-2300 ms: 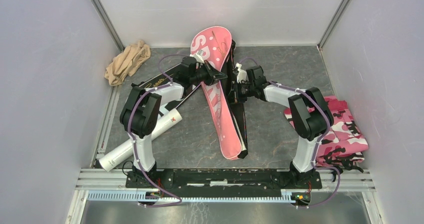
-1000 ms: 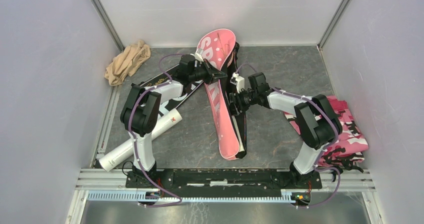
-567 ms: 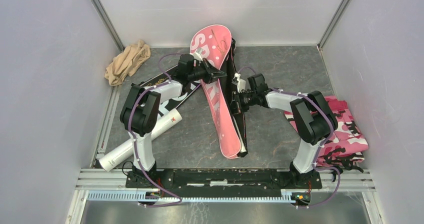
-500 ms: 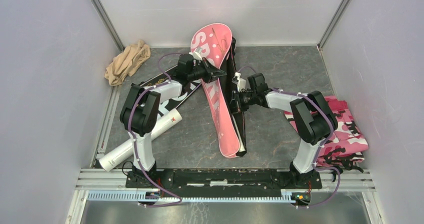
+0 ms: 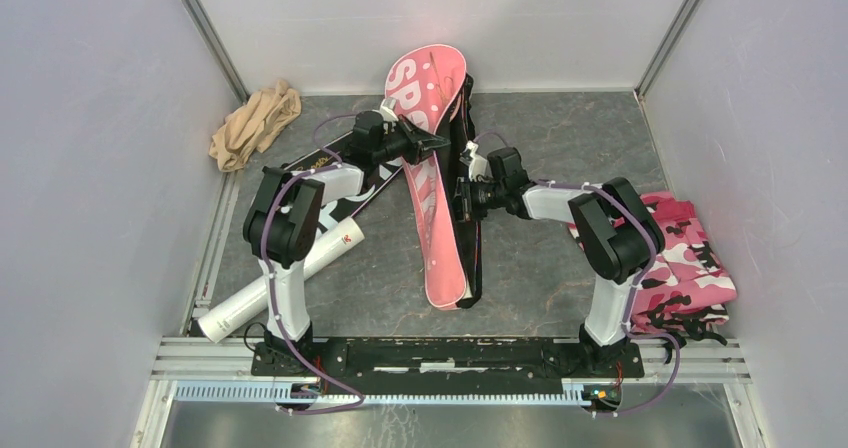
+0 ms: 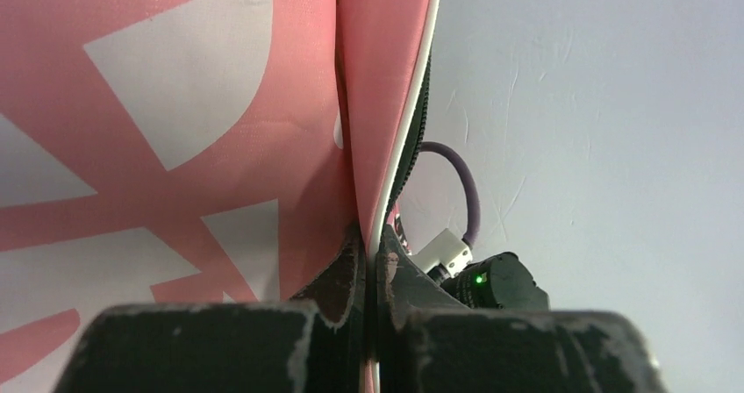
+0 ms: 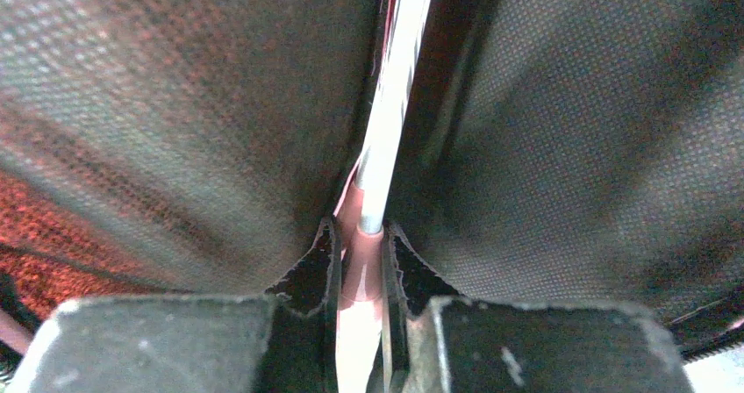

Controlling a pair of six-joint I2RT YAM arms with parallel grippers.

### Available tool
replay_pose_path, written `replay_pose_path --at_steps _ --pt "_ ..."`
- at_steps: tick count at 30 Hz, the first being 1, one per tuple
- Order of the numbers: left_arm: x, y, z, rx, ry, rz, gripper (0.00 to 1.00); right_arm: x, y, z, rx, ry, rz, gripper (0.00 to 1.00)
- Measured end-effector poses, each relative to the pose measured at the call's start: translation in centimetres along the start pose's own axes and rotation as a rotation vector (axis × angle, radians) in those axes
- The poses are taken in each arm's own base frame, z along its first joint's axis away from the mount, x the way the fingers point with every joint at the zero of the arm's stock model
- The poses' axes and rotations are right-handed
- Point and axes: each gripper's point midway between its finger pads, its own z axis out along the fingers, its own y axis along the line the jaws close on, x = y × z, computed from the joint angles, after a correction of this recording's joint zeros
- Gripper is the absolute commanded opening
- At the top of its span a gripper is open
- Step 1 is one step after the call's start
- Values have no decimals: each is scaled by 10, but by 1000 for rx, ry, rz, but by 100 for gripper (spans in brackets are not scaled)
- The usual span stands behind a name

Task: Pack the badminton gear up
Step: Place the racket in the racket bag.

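The pink racket bag (image 5: 436, 230) lettered SPORT lies lengthwise at the table's middle, its black inner side (image 5: 472, 258) showing along the right edge. My left gripper (image 5: 438, 146) is shut on the bag's white-piped pink edge (image 6: 399, 147), seen close up in the left wrist view. Just right of it, my right gripper (image 5: 462, 198) reaches into the bag's opening. In the right wrist view, my right gripper (image 7: 360, 253) is shut on a racket's shaft (image 7: 390, 103) at its pink cone, with dark bag mesh (image 7: 175, 103) around it. A black bag (image 5: 340, 188) lies under the left arm, a white tube (image 5: 285, 273) beside it.
A beige cloth (image 5: 255, 123) is bunched at the back left corner. A pink camouflage cloth (image 5: 690, 258) lies at the right, by the right arm's elbow. Grey walls close in on three sides. The arms' base rail (image 5: 440, 353) runs along the near edge.
My right gripper has closed on the racket's shaft and shifted a little toward the near edge. The bag's near end has swung a little leftward. The left gripper kept its hold.
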Motion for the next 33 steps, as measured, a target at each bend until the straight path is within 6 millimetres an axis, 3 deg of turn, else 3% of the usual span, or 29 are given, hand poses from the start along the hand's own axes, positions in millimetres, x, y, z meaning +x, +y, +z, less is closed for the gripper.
replay_pose_path --at_steps 6,11,18,23,33 --pt "-1 14 2 -26 -15 -80 2 7 0 10 1 15 40 16" --pt "0 20 4 -33 -9 -101 2 8 2 14 6 17 26 34" --pt "5 13 5 -12 37 -95 2 1 -7 12 46 11 -137 62" --pt "5 10 6 -10 53 -64 2 -7 -16 -12 92 11 -231 71" --pt "4 9 6 -19 68 -33 2 -49 -9 -86 223 -115 -487 70"
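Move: The right hand holds the racket just above its grip, low inside the open pink racket bag, whose middle lies about 9 cm ahead, 4 cm left and level; the racket's own middle is some 12 cm ahead. The second racket lies about 2 cm left of the held one, alongside it. For the left hand, pinching the bag's raised edge, the bag's middle is some 8 cm back, 1 cm left and 10 cm below. The right hand lets go of the racket, then withdraws about 8 cm right and 7 up; left keeps pinching the bag. ##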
